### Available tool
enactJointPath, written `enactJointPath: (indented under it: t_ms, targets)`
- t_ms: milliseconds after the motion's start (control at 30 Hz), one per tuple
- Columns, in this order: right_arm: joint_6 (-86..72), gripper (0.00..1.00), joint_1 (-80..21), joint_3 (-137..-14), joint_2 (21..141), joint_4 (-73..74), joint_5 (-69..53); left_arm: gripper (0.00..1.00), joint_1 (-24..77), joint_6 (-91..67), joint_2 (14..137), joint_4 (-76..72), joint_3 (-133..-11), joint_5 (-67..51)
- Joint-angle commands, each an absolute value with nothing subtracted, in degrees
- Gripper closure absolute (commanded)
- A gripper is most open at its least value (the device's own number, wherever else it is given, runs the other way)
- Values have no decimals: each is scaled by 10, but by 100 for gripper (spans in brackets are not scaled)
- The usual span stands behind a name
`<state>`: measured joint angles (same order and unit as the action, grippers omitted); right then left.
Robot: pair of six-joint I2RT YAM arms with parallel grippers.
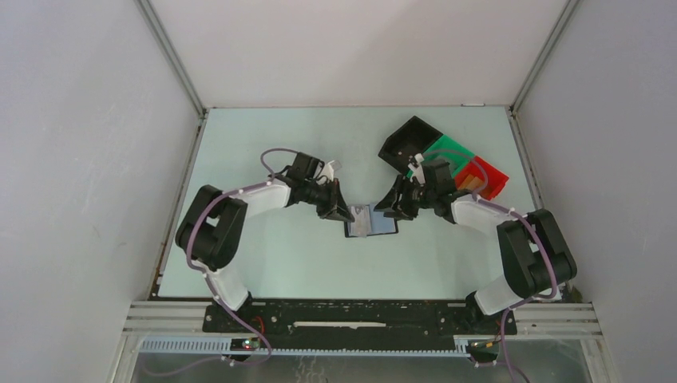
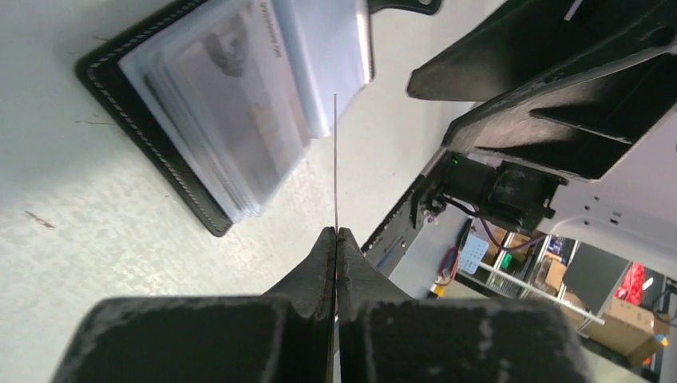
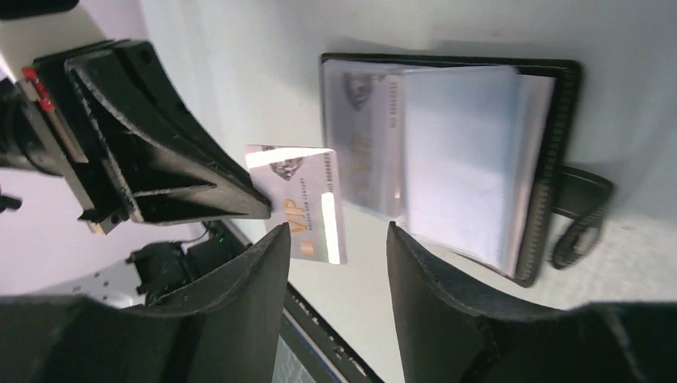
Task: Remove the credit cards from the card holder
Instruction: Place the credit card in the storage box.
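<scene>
The card holder (image 1: 375, 224) lies open on the pale table between my two grippers, its black closure tab (image 3: 580, 215) sticking out of one edge. Pale grey credit cards (image 2: 231, 112) sit in its clear sleeves (image 3: 455, 152). My left gripper (image 2: 336, 231) is shut on one credit card, which shows edge-on as a thin line (image 2: 335, 159). In the right wrist view that card (image 3: 307, 203) has orange lettering and hangs clear of the holder, at the left gripper's fingertips (image 3: 239, 203). My right gripper (image 3: 337, 235) is open just to the right of the card, with nothing between its fingers.
A black open bin (image 1: 409, 144) stands at the back right. Beside it are a green tray (image 1: 445, 153) and a red tray (image 1: 488, 180) with an orange-tan piece (image 1: 471, 182). The arms' black mounting rail (image 1: 359, 315) runs along the near edge. White walls enclose the table.
</scene>
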<state>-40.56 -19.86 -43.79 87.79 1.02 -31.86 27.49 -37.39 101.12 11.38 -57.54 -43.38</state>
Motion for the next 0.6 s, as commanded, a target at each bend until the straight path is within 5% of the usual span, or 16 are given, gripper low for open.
enactJointPath:
  t_ms: [0,567]
  targets:
    - [-400,42,-197,-425,866,-75,-439,100,273,-352,959,108,-570,-493]
    - [-444,42,-213,-415,872,-193,-556,100,257,-447,938,-18,-578,-587]
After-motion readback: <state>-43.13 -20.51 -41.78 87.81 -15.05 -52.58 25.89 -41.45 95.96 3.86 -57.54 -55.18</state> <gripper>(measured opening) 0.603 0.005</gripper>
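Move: The left hand already grips the credit card by one long edge, its middle some 2 cm right of the pads. From that hand, the right gripper's half-open fingers are about 7 cm to the right and 3 cm ahead, at similar height. From the right hand, the card is roughly 5 cm left and 3 cm back, the card holder about 2 cm left, 2 cm back and 7 cm below, and the green box some 14 cm ahead and 19 cm right. Still pinching the credit card, the left hand carries it almost straight up about 7 cm above the holder, its fingers tilting towards level. The right hand rises with it some 5 cm while closing in to the left and slightly back, swinging about 25 degrees counter-clockwise and upward, its fingers staying open around the card's free side; touch there can't be made out. ##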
